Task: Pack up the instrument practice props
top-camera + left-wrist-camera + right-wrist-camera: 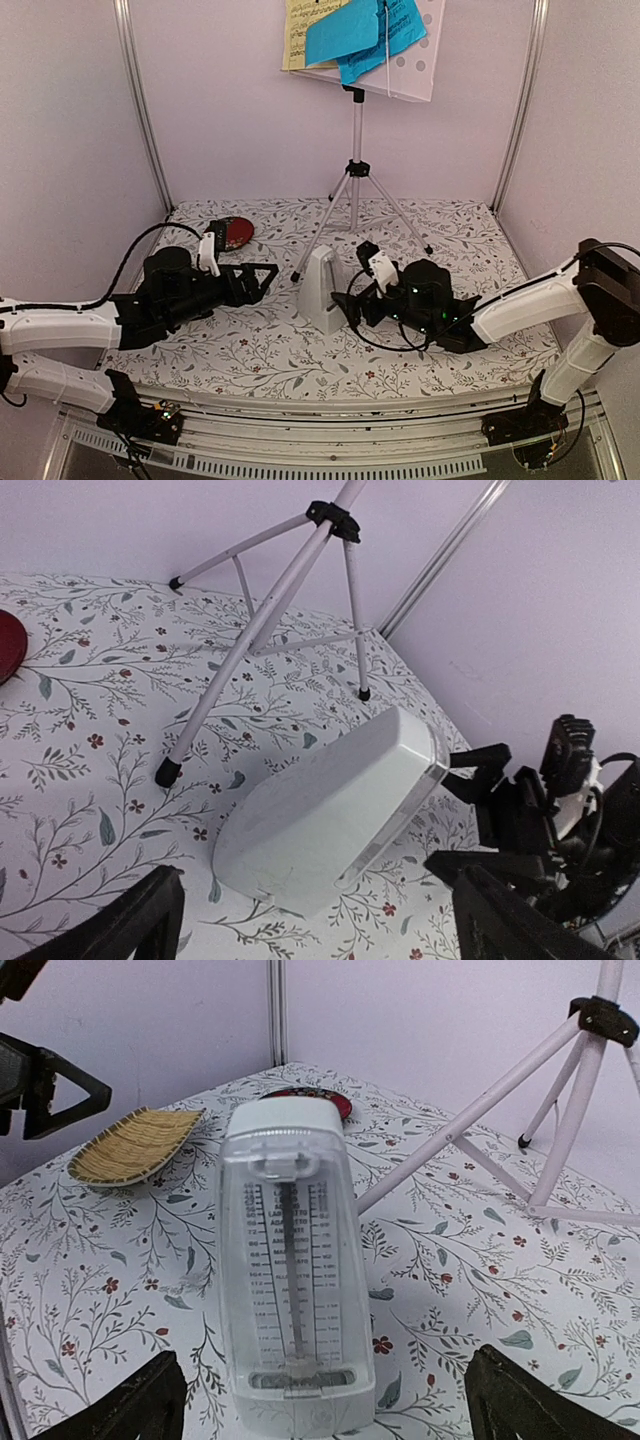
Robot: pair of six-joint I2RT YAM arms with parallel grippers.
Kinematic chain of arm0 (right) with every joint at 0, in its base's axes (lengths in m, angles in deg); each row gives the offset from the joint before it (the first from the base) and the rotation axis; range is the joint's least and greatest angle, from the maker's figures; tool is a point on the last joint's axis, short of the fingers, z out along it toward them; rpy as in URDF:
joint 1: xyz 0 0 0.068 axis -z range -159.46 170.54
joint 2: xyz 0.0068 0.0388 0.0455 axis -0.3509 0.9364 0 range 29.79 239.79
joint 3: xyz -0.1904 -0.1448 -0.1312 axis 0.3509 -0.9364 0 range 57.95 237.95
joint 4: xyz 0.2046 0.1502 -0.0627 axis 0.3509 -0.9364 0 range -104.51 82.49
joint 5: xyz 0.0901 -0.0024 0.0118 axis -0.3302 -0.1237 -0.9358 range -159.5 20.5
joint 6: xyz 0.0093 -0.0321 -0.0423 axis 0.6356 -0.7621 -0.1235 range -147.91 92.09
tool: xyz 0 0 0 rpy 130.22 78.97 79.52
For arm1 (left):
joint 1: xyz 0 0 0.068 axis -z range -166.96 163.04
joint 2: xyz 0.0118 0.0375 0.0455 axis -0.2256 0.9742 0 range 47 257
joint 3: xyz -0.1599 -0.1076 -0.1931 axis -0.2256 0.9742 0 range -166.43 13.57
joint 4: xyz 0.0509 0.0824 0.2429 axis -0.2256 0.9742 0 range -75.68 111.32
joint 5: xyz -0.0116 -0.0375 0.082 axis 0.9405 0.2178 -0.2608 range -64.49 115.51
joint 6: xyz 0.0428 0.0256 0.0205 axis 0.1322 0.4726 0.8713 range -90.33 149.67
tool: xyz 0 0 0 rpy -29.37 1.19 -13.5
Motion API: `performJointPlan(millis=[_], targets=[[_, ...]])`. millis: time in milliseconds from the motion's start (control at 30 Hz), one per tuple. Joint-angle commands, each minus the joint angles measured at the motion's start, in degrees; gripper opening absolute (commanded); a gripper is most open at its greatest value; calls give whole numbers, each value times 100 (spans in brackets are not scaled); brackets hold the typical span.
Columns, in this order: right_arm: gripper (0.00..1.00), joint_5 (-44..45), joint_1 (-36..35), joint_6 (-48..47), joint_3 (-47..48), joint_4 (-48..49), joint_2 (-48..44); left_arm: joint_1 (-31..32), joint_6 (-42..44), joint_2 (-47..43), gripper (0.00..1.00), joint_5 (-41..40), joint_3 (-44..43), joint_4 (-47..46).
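The white pyramid metronome (322, 290) stands upright mid-table, its clear scale face (295, 1270) turned toward my right gripper. My left gripper (268, 282) is open just left of it, apart from its white back (330, 815). My right gripper (350, 305) is open at its right side, with a gap showing between each finger (130, 1410) and the base. Behind, the silver tripod legs (355, 190) hold up the white perforated desk (420, 70). Blue music sheets (365, 35) and a pale-yellow one (298, 40) rest on it.
A round red dish (235, 232) lies at the back left, near the left arm. A yellow woven bamboo tray (135, 1145) sits beside it in the right wrist view. White walls with metal corner posts (140, 110) close in the floral tabletop (250, 360).
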Motion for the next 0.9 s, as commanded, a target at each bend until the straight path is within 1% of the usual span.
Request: performJointPlan(millis=[0, 67, 133, 200, 300, 400, 500, 633, 733, 800, 867], targets=[[99, 135, -23, -20, -590, -335, -1077, -89, 633, -367, 98, -273, -249, 440], [99, 148, 55, -14, -837, -599, -1587, -109, 949, -332, 98, -206, -497, 556], [99, 60, 312, 120, -1014, -922, -2021, -122, 1287, -84, 98, 20, -920, 697], [99, -211, 808, 435, -1163, -1196, -2400, -112, 1638, 344, 98, 342, -1398, 889], [99, -762, 1483, 776, -1450, -1288, -2925, -74, 1994, 1116, 98, 753, -2063, 1035], [99, -1038, 1902, 1094, -1654, -1289, -3238, 34, 2272, 1891, 98, 944, -2650, 1186], [99, -1088, 2004, 1222, -1757, -1334, -3410, 256, 2597, 2535, 98, 815, -3191, 1461], [99, -1165, 2018, 1327, -1842, -1328, -3473, 407, 2872, 3077, 98, 476, -3638, 1753], [99, -1197, 2027, 1400, -1862, -1320, -3444, 436, 2911, 3260, 98, 182, -3765, 1940], [99, -1201, 2027, 1437, -1881, -1291, -3412, 460, 2894, 3259, 98, 145, -3727, 1943], [99, -1196, 2023, 1462, -1883, -1258, -3375, 480, 2869, 3237, 95, 132, -3664, 1940]])
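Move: The metronome stands to the right of the left hand by about 11 cm, some 7 cm farther out, with its middle roughly 7 cm lower. From the right hand it is about 6 cm ahead and 6 cm left, its middle slightly lower. The stand's nearest foot lies about 13 cm beyond the metronome and 6 cm left of it; the woven tray is about 23 cm left and 14 cm ahead of the left hand, both down on the table. The metronome is handed over between the arms: the already open right hand backs clear, rises, and swings some 16 cm right, away from its face. The open left hand lifts about 7 cm, then arcs right and slightly forward, dropping again and rolling about 30 degrees, until its wide-open fingers straddle the upper part; whether they touch can't be seen. ##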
